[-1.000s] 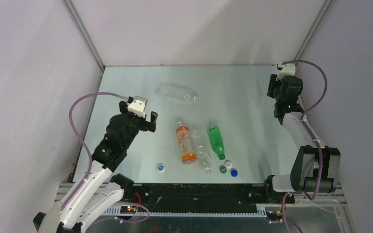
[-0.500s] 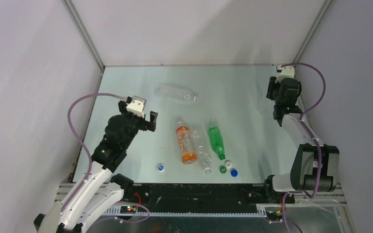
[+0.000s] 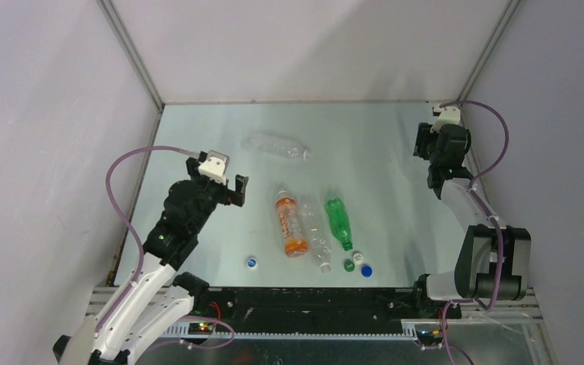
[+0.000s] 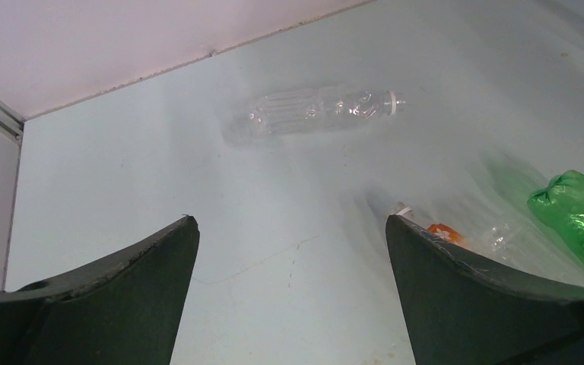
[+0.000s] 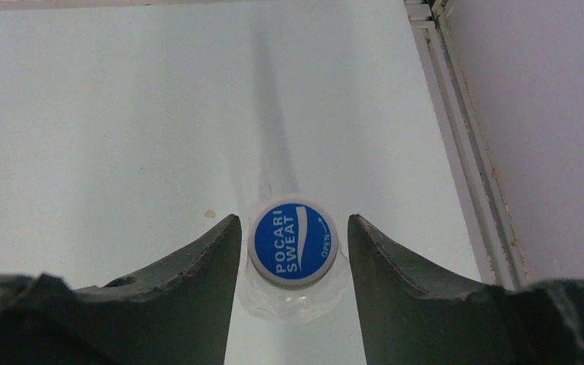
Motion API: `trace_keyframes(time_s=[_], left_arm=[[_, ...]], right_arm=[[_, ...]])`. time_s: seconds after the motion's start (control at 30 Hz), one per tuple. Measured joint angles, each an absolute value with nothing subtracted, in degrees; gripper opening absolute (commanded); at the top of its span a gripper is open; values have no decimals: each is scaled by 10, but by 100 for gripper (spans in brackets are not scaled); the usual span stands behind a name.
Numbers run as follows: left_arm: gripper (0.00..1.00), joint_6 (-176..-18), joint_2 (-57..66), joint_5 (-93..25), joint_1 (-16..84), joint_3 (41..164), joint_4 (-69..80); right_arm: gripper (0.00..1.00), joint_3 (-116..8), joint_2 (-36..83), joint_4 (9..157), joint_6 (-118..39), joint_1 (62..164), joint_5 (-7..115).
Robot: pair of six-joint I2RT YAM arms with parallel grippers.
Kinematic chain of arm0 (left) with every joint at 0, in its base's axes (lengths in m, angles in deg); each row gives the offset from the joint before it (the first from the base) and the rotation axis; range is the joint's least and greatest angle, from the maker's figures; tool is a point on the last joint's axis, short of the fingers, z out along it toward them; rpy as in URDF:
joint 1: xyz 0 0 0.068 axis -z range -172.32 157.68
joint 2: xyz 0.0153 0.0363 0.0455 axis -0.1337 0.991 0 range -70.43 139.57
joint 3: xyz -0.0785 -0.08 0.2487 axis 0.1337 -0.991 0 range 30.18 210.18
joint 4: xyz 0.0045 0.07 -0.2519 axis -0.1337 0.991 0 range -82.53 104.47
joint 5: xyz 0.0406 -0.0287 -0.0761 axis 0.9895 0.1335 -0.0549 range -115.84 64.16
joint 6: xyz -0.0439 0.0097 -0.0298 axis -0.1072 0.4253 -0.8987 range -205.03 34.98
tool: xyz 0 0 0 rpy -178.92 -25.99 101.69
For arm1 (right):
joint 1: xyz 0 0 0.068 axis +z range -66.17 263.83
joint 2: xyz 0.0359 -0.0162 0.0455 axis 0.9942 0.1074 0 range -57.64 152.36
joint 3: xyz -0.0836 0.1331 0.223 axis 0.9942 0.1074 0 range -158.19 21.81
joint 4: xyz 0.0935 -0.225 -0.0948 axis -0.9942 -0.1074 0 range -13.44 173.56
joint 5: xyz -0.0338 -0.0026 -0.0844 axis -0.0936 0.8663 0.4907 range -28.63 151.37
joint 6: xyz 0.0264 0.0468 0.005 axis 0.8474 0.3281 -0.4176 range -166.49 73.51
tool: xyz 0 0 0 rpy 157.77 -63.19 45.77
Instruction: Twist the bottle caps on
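In the right wrist view a clear bottle [image 5: 274,298] stands upright with a blue-and-white cap [image 5: 293,242] on its neck. My right gripper [image 5: 292,217] is open and straddles the cap with a narrow gap on each side. In the top view this gripper [image 3: 435,156] is at the far right and hides the bottle. My left gripper [image 3: 222,185] is open and empty above the table's left side [image 4: 290,220]. A clear bottle [image 3: 276,146] [image 4: 319,110] lies at the back. An orange bottle [image 3: 290,225], a clear bottle [image 3: 313,232] and a green bottle [image 3: 338,220] lie side by side in the middle.
Loose caps lie near the front edge: a blue-and-white one [image 3: 252,263], a white one [image 3: 357,256], a green one [image 3: 348,265] and a blue one [image 3: 366,270]. Walls close the table at the left, back and right; a metal rail [image 5: 464,144] runs along the right side.
My right gripper has lowered slightly at the table's right edge. The left arm and the lying bottles have not moved.
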State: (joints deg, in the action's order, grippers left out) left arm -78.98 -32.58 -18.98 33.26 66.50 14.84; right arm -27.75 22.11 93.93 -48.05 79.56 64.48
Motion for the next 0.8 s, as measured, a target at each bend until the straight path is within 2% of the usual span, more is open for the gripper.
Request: trace_keyframes(time_s=[0.13,0.27,0.3,0.37,0.57,0.8], left_arm=[[99,-790,-326,-191,333,665,148],[98,-790,-326,-192,333,665,148],[98,-790,-326,-192,333,665,148],[98,-790,-326,-192,333,665,148],[98,-790,-317,-192,332,665,149],[98,-796,-283,-204,332,674,182]], right_arm=[[61,-277,221,937,-480,796,647],[70,-277,220,930,-479,796,649],[88,-277,220,927,-479,796,651],[98,-277,215,921,-474,796,654],[99,-276,177,900,-470,803,671],[99,-276,79,840,-442,828,695]])
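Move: The capped bottle stands upright between the right hand's half-open fingers, its middle about 9 cm below and 1 cm ahead, centred sideways. From there the green bottle lies roughly 20 cm back, 30 cm left and 14 cm down. From the left hand, the orange bottle is about 19 cm right, 4 cm back and 21 cm down; the near clear bottle is 28 cm right and 8 cm back, the far one 21 cm ahead and 14 cm right. The right hand spreads its already loosened fingers from about half to fully open around the top of the capped bottle, then quickens up and back, ending about 6 cm higher and 4 cm nearer its base, clear of the cap and drifting slightly left. The left hand waits wide open, then late on starts sinking towards the orange bottle, a bit under 3 cm, its fingers tipping down about 5 degrees and touching nothing. ##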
